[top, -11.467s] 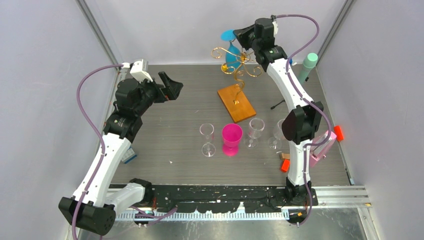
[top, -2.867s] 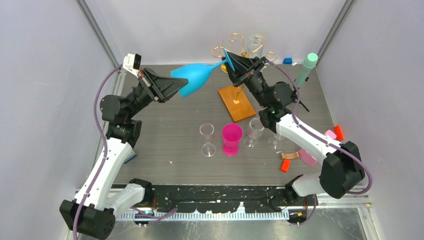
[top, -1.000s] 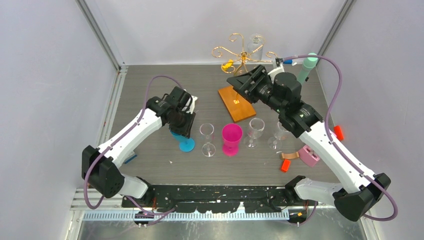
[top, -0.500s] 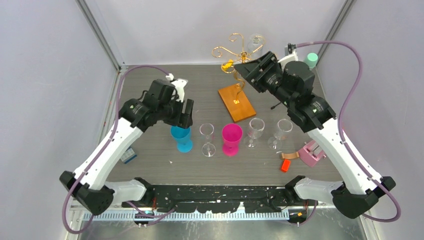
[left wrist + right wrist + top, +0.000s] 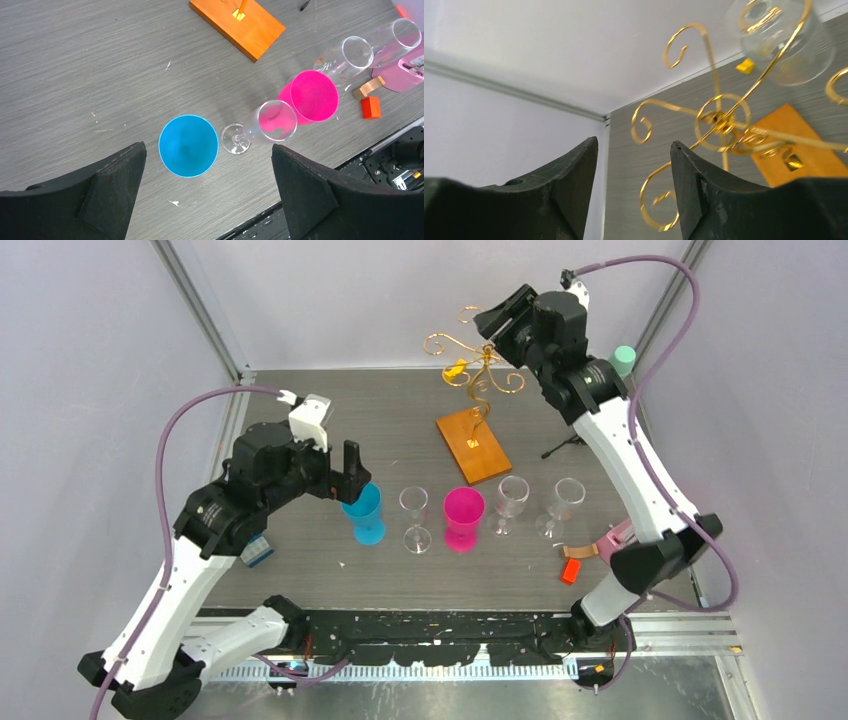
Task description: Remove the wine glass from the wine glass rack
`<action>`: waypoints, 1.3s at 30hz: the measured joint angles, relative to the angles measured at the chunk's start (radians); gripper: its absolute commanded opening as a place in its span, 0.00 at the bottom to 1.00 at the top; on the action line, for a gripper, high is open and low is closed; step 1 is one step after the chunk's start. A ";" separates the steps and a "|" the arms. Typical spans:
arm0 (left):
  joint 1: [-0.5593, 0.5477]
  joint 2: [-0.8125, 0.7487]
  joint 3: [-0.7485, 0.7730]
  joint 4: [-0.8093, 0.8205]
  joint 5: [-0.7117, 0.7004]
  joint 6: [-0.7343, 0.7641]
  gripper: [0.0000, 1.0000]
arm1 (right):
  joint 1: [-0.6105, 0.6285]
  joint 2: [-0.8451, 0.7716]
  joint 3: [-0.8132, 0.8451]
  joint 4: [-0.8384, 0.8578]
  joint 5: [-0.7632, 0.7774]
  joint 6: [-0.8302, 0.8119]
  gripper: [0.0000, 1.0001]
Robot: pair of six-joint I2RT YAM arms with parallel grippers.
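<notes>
The gold wire wine glass rack (image 5: 478, 365) stands on its orange wooden base (image 5: 472, 445) at the back centre. A clear wine glass (image 5: 781, 45) hangs upside down in the rack's scroll arms (image 5: 719, 120); the top view hides it behind my right arm. My right gripper (image 5: 498, 320) (image 5: 634, 142) is open, high beside the rack's top, with nothing between its fingers. A blue wine glass (image 5: 365, 512) (image 5: 188, 146) stands upright on the table. My left gripper (image 5: 343, 472) (image 5: 208, 146) hovers wide open above it, not touching.
A clear glass (image 5: 413, 515), a pink glass (image 5: 463, 515) and two more clear glasses (image 5: 512, 498) (image 5: 565, 500) stand in a row beside the blue one. A mint-green cylinder (image 5: 623, 360) on a black tripod is at the back right. Pink and red blocks (image 5: 572, 570) lie front right.
My left gripper opened, let go of the blue glass and lifted back from it. My right arm rose and swung up to the rack's top.
</notes>
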 measured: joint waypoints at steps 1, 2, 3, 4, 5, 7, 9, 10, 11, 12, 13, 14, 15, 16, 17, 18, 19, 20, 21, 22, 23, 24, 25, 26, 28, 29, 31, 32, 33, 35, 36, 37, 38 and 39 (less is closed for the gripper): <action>0.000 -0.009 -0.006 0.008 0.000 0.004 1.00 | -0.023 0.038 0.029 -0.014 0.002 0.001 0.55; 0.000 -0.014 -0.012 0.013 0.000 0.008 1.00 | -0.043 0.071 0.055 -0.029 0.005 0.002 0.50; 0.000 -0.018 -0.019 0.016 -0.001 0.011 1.00 | -0.064 0.102 0.080 -0.048 0.007 0.005 0.49; 0.000 -0.019 -0.025 0.018 -0.002 0.017 1.00 | -0.081 0.132 0.106 -0.070 0.010 0.008 0.48; 0.000 -0.018 -0.031 0.019 -0.003 0.023 1.00 | -0.092 0.153 0.126 -0.084 0.016 0.008 0.47; 0.000 -0.015 -0.042 0.022 -0.004 0.028 1.00 | -0.118 0.201 0.182 -0.128 0.038 0.007 0.47; 0.000 -0.011 -0.051 0.022 -0.005 0.032 1.00 | -0.136 0.230 0.222 -0.152 0.058 0.005 0.47; 0.000 -0.010 -0.055 0.023 -0.005 0.032 1.00 | -0.142 0.239 0.237 -0.163 0.065 0.004 0.46; 0.000 -0.009 -0.058 0.023 -0.005 0.035 1.00 | -0.147 0.245 0.251 -0.174 0.071 0.004 0.46; 0.000 -0.009 -0.060 0.023 -0.006 0.037 1.00 | -0.153 0.250 0.263 -0.184 0.075 0.004 0.46; 0.000 -0.009 -0.060 0.023 -0.006 0.042 1.00 | -0.159 0.254 0.274 -0.190 0.078 0.004 0.46; 0.000 -0.009 -0.060 0.024 -0.007 0.048 1.00 | -0.167 0.256 0.286 -0.193 0.081 0.004 0.46; 0.000 -0.009 -0.060 0.025 -0.007 0.053 1.00 | -0.172 0.259 0.292 -0.194 0.082 0.005 0.46; 0.000 -0.009 -0.060 0.026 -0.007 0.055 1.00 | -0.179 0.262 0.301 -0.195 0.085 0.006 0.46; 0.000 -0.009 -0.060 0.027 -0.007 0.059 1.00 | -0.184 0.266 0.306 -0.195 0.087 0.008 0.47; 0.000 -0.009 -0.060 0.029 -0.008 0.063 1.00 | -0.190 0.269 0.309 -0.195 0.090 0.008 0.48; 0.000 -0.010 -0.060 0.030 -0.008 0.066 1.00 | -0.194 0.274 0.311 -0.196 0.093 0.008 0.51; 0.000 -0.010 -0.060 0.030 -0.008 0.072 1.00 | -0.196 0.279 0.314 -0.196 0.096 0.009 0.51; 0.000 -0.010 -0.060 0.030 -0.010 0.076 1.00 | -0.201 0.286 0.317 -0.197 0.098 0.010 0.53; 0.000 -0.011 -0.060 0.030 -0.011 0.078 1.00 | -0.205 0.295 0.318 -0.197 0.100 0.011 0.54; 0.000 -0.012 -0.060 0.030 -0.013 0.080 1.00 | -0.209 0.303 0.319 -0.199 0.102 0.011 0.54; 0.000 -0.013 -0.060 0.030 -0.014 0.080 1.00 | -0.212 0.311 0.320 -0.201 0.103 0.012 0.54; 0.000 -0.016 -0.060 0.030 -0.015 0.081 1.00 | -0.215 0.320 0.321 -0.203 0.103 0.012 0.54; 0.000 -0.018 -0.060 0.030 -0.016 0.081 1.00 | -0.220 0.330 0.323 -0.203 0.102 0.012 0.53; 0.000 -0.023 -0.060 0.031 -0.016 0.082 1.00 | -0.225 0.343 0.323 -0.201 0.096 0.012 0.51; 0.000 -0.025 -0.060 0.031 -0.016 0.082 1.00 | -0.227 0.348 0.323 -0.200 0.092 0.012 0.49; 0.000 -0.027 -0.061 0.031 -0.018 0.084 1.00 | -0.231 0.358 0.323 -0.193 0.085 0.012 0.45; 0.000 -0.027 -0.061 0.031 -0.019 0.084 1.00 | -0.233 0.362 0.323 -0.187 0.083 0.012 0.44; 0.000 -0.027 -0.061 0.031 -0.020 0.084 1.00 | -0.233 0.365 0.323 -0.182 0.080 0.011 0.38; 0.000 -0.027 -0.062 0.031 -0.023 0.085 1.00 | -0.235 0.372 0.323 -0.169 0.075 0.010 0.35; 0.000 -0.027 -0.063 0.032 -0.024 0.085 1.00 | -0.235 0.373 0.323 -0.167 0.074 0.008 0.35; 0.000 -0.027 -0.064 0.032 -0.026 0.085 1.00 | -0.236 0.374 0.323 -0.166 0.074 0.007 0.33; 0.000 -0.027 -0.065 0.032 -0.026 0.085 1.00 | -0.237 0.376 0.323 -0.164 0.073 0.006 0.33; 0.000 -0.027 -0.066 0.032 -0.026 0.086 1.00 | -0.239 0.376 0.323 -0.164 0.072 0.006 0.32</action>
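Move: Ahead of the right hand by about 17 cm, 7 cm to its right and 12 cm below hangs the last wine glass on the rack. The rack hub is about 7 cm ahead, 1 cm right and 13 cm down; an empty back-left hook lies 17 cm ahead, 3 cm left, 10 cm down, and an empty right hook 7 cm ahead, 13 cm right, 12 cm down. From the left hand the glass lies some 37 cm ahead and 34 cm right, roughly level. Swinging forward and to its right towards the last clear glass, the right hand then eases farther forward and down, about 12 cm out, 10 cm across and 8 cm down in all. The wrist turns some 20 degrees clockwise and tips slightly down, while the fingers narrow around the glass's stem end and its gold hook; a firm touch can't be seen. ##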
